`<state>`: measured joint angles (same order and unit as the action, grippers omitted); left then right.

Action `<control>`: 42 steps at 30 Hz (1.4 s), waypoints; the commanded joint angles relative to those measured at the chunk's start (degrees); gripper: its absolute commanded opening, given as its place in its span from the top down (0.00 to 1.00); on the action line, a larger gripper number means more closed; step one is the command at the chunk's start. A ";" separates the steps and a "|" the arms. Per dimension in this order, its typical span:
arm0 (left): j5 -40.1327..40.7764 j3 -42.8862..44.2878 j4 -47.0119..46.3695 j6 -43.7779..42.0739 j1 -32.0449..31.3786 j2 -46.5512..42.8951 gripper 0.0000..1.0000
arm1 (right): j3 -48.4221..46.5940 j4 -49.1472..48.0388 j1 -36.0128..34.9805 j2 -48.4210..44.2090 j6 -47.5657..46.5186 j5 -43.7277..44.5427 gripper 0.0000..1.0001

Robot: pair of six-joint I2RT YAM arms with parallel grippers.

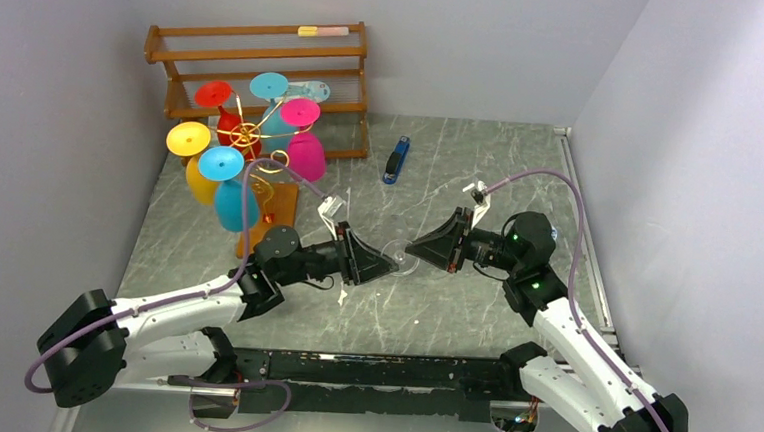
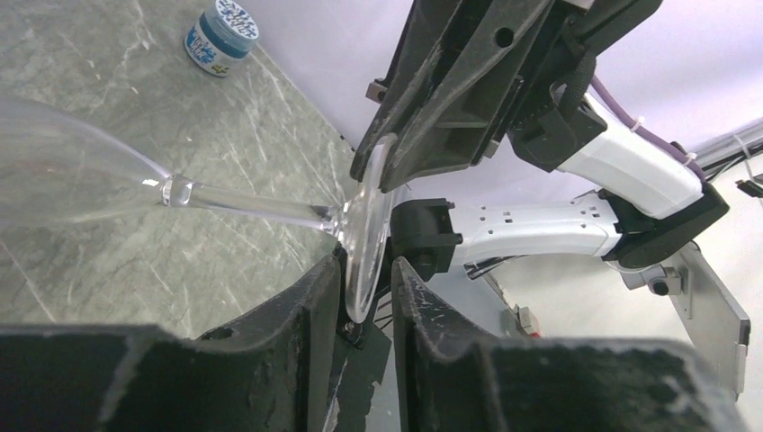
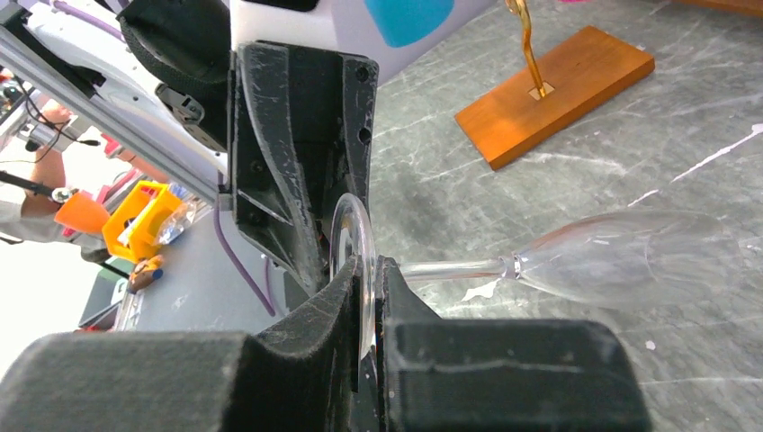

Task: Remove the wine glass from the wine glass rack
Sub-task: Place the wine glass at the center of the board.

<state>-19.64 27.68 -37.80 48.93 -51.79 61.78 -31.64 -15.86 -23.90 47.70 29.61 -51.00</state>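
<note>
A clear wine glass (image 1: 398,257) hangs upside down above the middle of the table, off the wine glass rack (image 1: 252,143). Its bowl (image 3: 630,256) points down toward the table. My right gripper (image 3: 371,279) is shut on the glass's round foot (image 3: 351,229). My left gripper (image 2: 367,288) faces it, fingers either side of the same foot (image 2: 364,225); the disc rests against one finger and a gap shows at the other. The gold wire rack on its orange-brown base (image 3: 553,94) stands far left, with several coloured glasses hanging on it.
A brown slatted shelf rack (image 1: 257,68) stands against the back wall. A blue stapler-like object (image 1: 395,161) lies on the table behind the grippers. A small jar with a blue and white lid (image 2: 220,36) sits near the right wall.
</note>
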 commanded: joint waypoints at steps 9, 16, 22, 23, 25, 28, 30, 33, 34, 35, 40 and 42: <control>0.51 2.37 3.93 -3.05 0.33 0.50 0.71 | 0.94 -5.29 0.05 0.21 1.56 -1.53 1.00; -1.75 2.27 0.48 -2.31 0.33 1.77 0.74 | 0.95 -4.63 -0.13 -0.37 0.95 -2.47 1.00; -3.93 1.68 0.56 -2.30 0.35 2.23 0.85 | 2.12 -7.08 -0.22 -0.52 2.06 -3.47 1.00; -3.65 1.46 0.40 -2.16 0.32 2.02 0.88 | 2.39 -7.64 -0.19 -0.43 2.32 -3.90 1.00; -3.44 1.56 0.50 -2.83 0.37 1.86 0.94 | 2.46 -7.91 -0.28 -0.38 2.46 -4.14 1.00; -4.54 2.90 2.61 -5.31 0.35 2.09 0.95 | 2.10 -5.81 -0.28 -1.00 1.85 -1.01 0.92; -5.49 3.21 3.08 -6.40 0.33 2.07 0.95 | 2.24 -5.87 -0.30 -1.73 2.22 1.09 0.70; -6.35 2.86 3.04 -8.03 0.36 1.58 0.95 | 2.48 -6.93 -0.28 -2.39 3.54 2.62 0.45; -6.45 2.82 3.50 -8.61 0.34 1.39 0.95 | 2.32 -6.83 -0.34 -2.41 3.90 3.40 0.41; -6.51 2.74 4.18 -9.34 0.37 1.15 0.95 | 2.10 -6.84 -0.29 -2.31 4.41 4.36 0.38; -7.56 2.91 8.73 -15.14 0.35 -0.72 0.95 | -1.30 1.64 -0.27 -1.69 3.53 13.68 0.26; -6.67 3.71 13.65 -18.63 0.37 -1.46 0.95 | -2.97 5.64 -0.29 -1.12 3.12 18.77 0.22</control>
<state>-25.30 29.10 -29.89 38.65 -51.79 62.72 -30.85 -17.91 -24.12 46.06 33.39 -42.74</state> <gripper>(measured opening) 0.082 0.745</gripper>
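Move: The wine glass hangs upside down, its foot level with both hands. Its middle lies about 9 cm below the left hand, 2 cm ahead and 2 cm to its right; from the right hand, 2 cm left, 2 cm back and 9 cm down. From the left hand, the pink glass is some 21 cm ahead and 19 cm left, slightly lower, and the rack's wooden base 12 cm ahead, 29 cm left and about 22 cm down. The left fingers, already open around the near edge of the glass's foot, sink a little and close until they pinch it, while the right fingers keep their grip opposite. Only then does the right hand open wide, let go and slide about 2 cm forward, turning clockwise; the left keeps its pinch and lowers, ending some 3 cm down and 1 cm back, tilting about 10 degrees. ##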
